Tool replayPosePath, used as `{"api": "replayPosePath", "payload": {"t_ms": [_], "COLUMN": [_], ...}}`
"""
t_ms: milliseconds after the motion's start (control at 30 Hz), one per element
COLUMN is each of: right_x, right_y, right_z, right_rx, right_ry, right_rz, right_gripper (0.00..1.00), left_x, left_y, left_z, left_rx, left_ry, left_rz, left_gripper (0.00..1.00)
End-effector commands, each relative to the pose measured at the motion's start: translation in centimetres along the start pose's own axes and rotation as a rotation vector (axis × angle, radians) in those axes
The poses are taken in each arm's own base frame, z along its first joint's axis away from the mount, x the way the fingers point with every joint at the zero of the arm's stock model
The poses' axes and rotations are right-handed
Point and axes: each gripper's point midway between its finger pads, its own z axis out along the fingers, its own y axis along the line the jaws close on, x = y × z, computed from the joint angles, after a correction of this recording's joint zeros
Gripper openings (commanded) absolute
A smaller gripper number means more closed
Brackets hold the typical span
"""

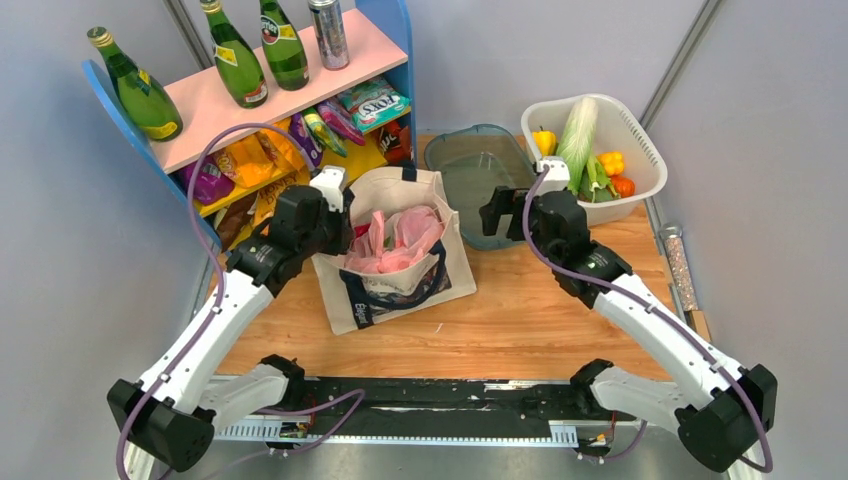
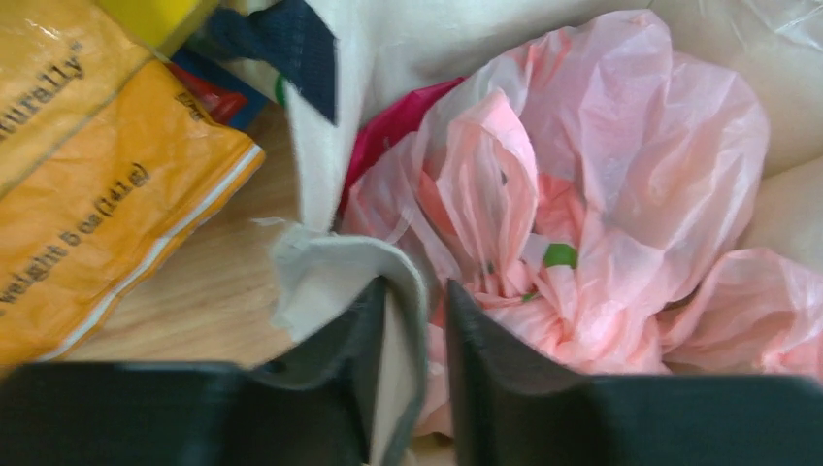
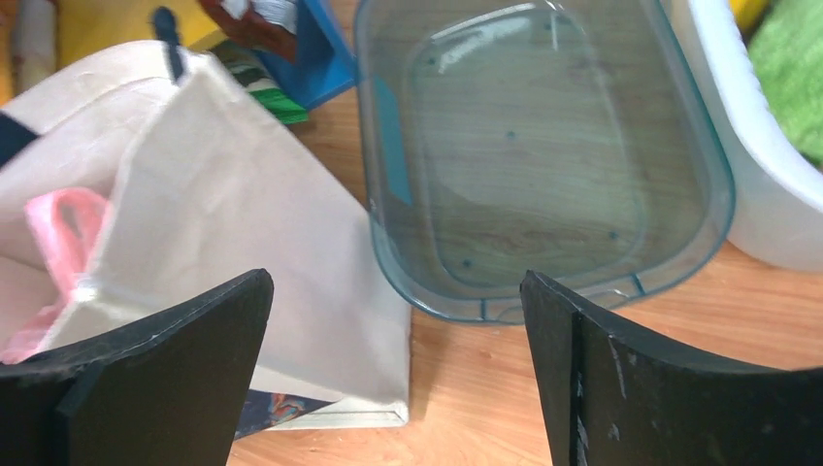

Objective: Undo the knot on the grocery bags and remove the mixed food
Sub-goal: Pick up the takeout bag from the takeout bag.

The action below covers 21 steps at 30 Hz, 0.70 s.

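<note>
The cream canvas tote (image 1: 452, 272) lies on the table with the crinkly pink plastic bag (image 1: 405, 236) inside its mouth. In the left wrist view the pink bag (image 2: 621, 146) fills the right side, and its knot (image 2: 519, 282) is bunched below a loose handle loop. A green scrap (image 2: 558, 255) shows through the plastic and something magenta (image 2: 388, 126) sits behind it; the rest of the food is hidden. My left gripper (image 2: 417, 291) (image 1: 338, 212) straddles the tote's rim (image 2: 330, 257), jaws narrow, with a thin gap at the right finger. My right gripper (image 3: 398, 282) (image 1: 497, 212) hangs wide open beside the tote (image 3: 243, 214).
A clear teal tub (image 1: 470, 170) (image 3: 543, 155) sits right of the tote. To the right of it stands a white basket (image 1: 640, 150) holding cabbage and peppers. A blue and pink shelf (image 1: 290, 75) at back left carries green bottles and snack packets. An orange packet (image 2: 97, 194) lies close to my left gripper.
</note>
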Motion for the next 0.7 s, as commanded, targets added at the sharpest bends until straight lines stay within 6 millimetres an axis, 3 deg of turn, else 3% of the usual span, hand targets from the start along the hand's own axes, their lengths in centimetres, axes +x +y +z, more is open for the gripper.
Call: {"api": "replayPosePath", "payload": {"t_ms": [0, 67, 100, 233, 333, 467, 667], "right_x": [-4.9, -6.2, -6.8, -8.1, -7.5, -3.9, 2.5], "right_y": [4.4, 6.8, 8.1, 13.7, 17.0, 21.1, 23.7], "right_z": [-1.6, -2.6, -3.0, -4.6, -4.5, -3.5, -1.3], "right_rx": [-0.068, -0.128, -0.169, -0.364, -0.492, -0.612, -0.580], "right_ry": [-0.113, -0.144, -0.155, -0.177, -0.132, -0.016, 0.122], "right_rz": [-0.093, -0.123, -0.136, -0.170, -0.177, -0.219, -0.289], "right_gripper": [1.00, 1.00, 1.00, 1.00, 1.00, 1.00, 1.00], "left_x": [-1.4, -1.5, -1.5, -2.4, -2.9, -2.3, -1.4], "left_y": [-0.1, -0.2, -0.1, -1.2, -2.6, -3.5, -4.3], "left_z": [-1.1, -1.6, -2.1, -4.1, -5.5, -6.6, -7.3], "left_rx": [0.023, 0.039, 0.042, 0.115, 0.200, 0.265, 0.326], "left_ry": [-0.074, -0.109, -0.129, -0.233, -0.300, -0.355, -0.399], "left_rz": [0.098, 0.138, 0.157, 0.216, 0.278, 0.347, 0.365], "left_gripper": [0.20, 0.03, 0.01, 0.00, 0.00, 0.00, 0.00]}}
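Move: The left rim of the cloth tote is already between the left fingers, about 0 cm off. The pink grocery bag lies inside, level ahead, some 10 cm to that hand's right and 7 below; an orange snack bag is about 12 left, 8 ahead and 8 below. From the right hand, the pink bag is roughly 20 cm left, 5 back and 8 below, with the clear tray 7 ahead, 0 sideways, 17 below. Left closes on the tote's rim and pulls back 6 cm; open right arcs 20 cm left, above the pink bag. ##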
